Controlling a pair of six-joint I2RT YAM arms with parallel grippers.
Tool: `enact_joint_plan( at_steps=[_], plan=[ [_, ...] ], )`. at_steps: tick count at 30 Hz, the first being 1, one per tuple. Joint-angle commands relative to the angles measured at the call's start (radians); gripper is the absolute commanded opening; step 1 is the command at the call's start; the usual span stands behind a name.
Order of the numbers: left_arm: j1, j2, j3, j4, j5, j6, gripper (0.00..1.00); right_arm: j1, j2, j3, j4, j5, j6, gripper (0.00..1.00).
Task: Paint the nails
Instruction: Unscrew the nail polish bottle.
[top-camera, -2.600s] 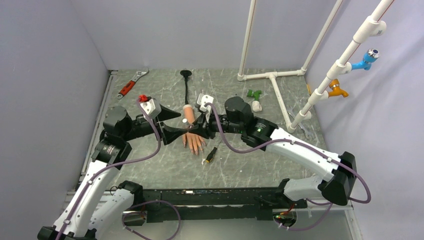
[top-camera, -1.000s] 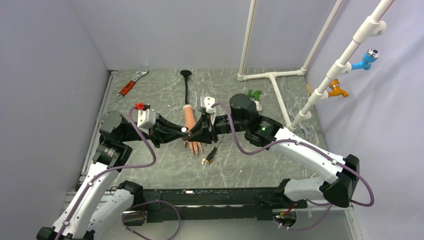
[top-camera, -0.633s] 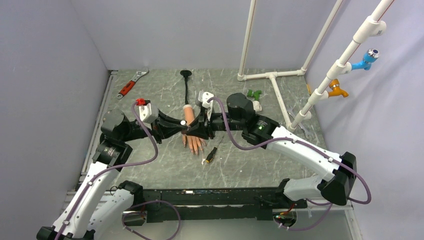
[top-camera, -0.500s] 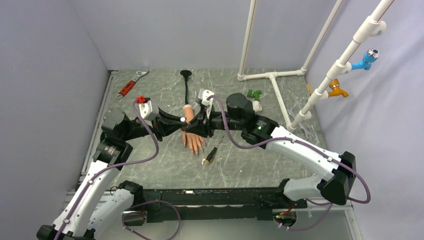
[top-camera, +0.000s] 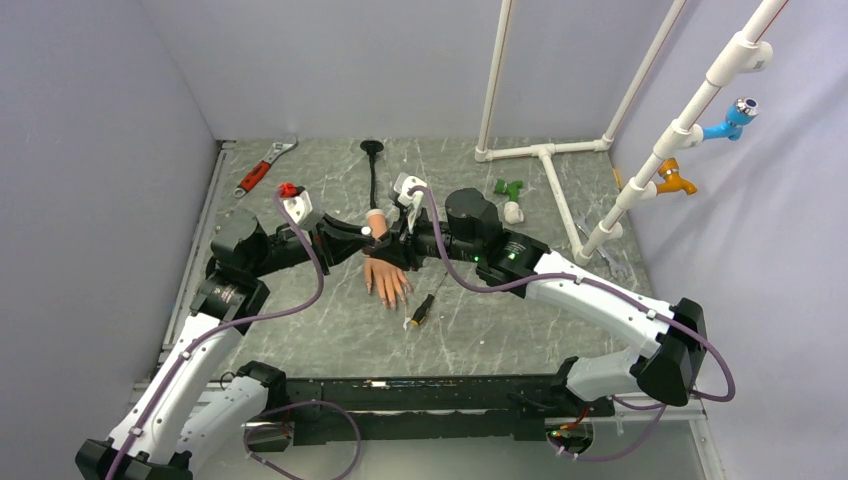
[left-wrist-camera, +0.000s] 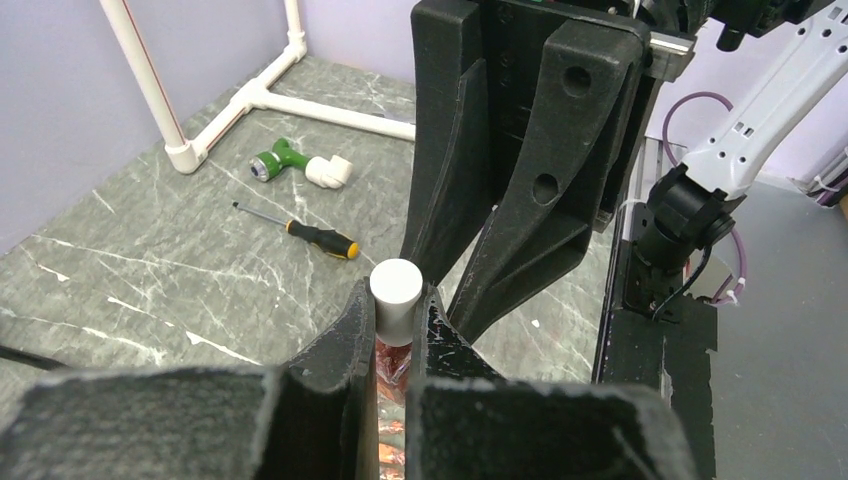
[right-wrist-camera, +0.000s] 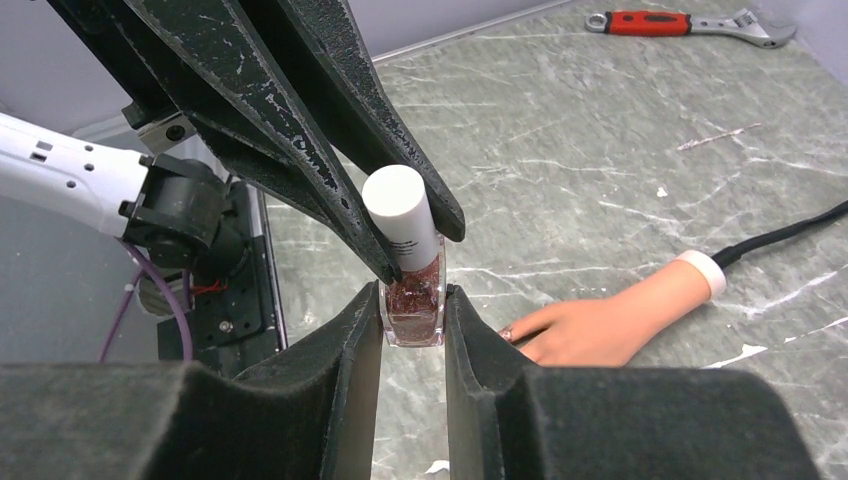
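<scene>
A small polish bottle (right-wrist-camera: 412, 300) with dark red glitter polish and a white cap (left-wrist-camera: 396, 296) hangs between both arms. My right gripper (right-wrist-camera: 413, 312) is shut on its glass body. My left gripper (left-wrist-camera: 396, 306) is shut on the cap from the opposite side. Both meet above the wrist of the peach mannequin hand (top-camera: 385, 278), which lies flat with its fingers toward the near edge. The nails (top-camera: 391, 298) show as small pale tips in the top view. One nail (right-wrist-camera: 506, 333) shows beside my right finger. The hand's black stalk (top-camera: 374, 175) runs to the back.
A yellow-and-black screwdriver (top-camera: 422, 311) lies just right of the fingers. A red-handled wrench (top-camera: 262, 170) sits at the back left. A green-and-white fitting (top-camera: 508, 190) and a white pipe frame (top-camera: 545, 165) stand at the back right.
Both grippers, joined on the bottle, have shifted toward the back from over the palm to over the wrist. The fingers of the mannequin hand now show fully.
</scene>
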Motion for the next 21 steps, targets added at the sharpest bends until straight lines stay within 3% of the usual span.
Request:
enact_joint_plan(
  at_steps=[1, 5, 10, 15, 21],
  plan=[
    [-0.007, -0.002, 0.030, -0.061, 0.038, 0.014, 0.09, -0.011, -0.017, 0.016, 0.125, 0.085, 0.018, 0.00],
    [-0.007, -0.008, 0.034, -0.065, 0.039, 0.013, 0.26, -0.012, -0.016, 0.017, 0.113, 0.081, 0.016, 0.00],
    [-0.006, -0.008, 0.052, -0.096, 0.054, 0.028, 0.62, -0.011, -0.032, 0.000, 0.104, 0.087, 0.013, 0.00],
    [-0.002, -0.018, 0.053, -0.108, 0.052, 0.043, 0.78, -0.011, -0.042, -0.013, 0.095, 0.093, 0.009, 0.00],
    [0.004, -0.032, 0.056, -0.128, 0.037, 0.074, 0.83, -0.012, -0.059, -0.023, 0.080, 0.107, -0.010, 0.00]
  ],
)
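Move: The nail polish bottle stands upright between my hands: its cap is already pinched in my left fingers, the bottle's middle some 2 cm below that hand, straight under it. My right hand already grips the glass, with the bottle's middle about 1 cm above its finger point. From my left hand, the plastic hand lies about 12 cm ahead, 2 cm to the right and 27 cm down; the near screwdriver is roughly 2 cm ahead, 11 cm right and 29 cm down. I let go of the cap: my left fingers spread from nearly shut to wide open, and as they part that hand eases about 1 cm back and 1 cm down. My right hand keeps its grip on the glass and, once the left is opening, carries the bottle some 1.5 cm forward and slightly right, turning about 5 degrees clockwise. ##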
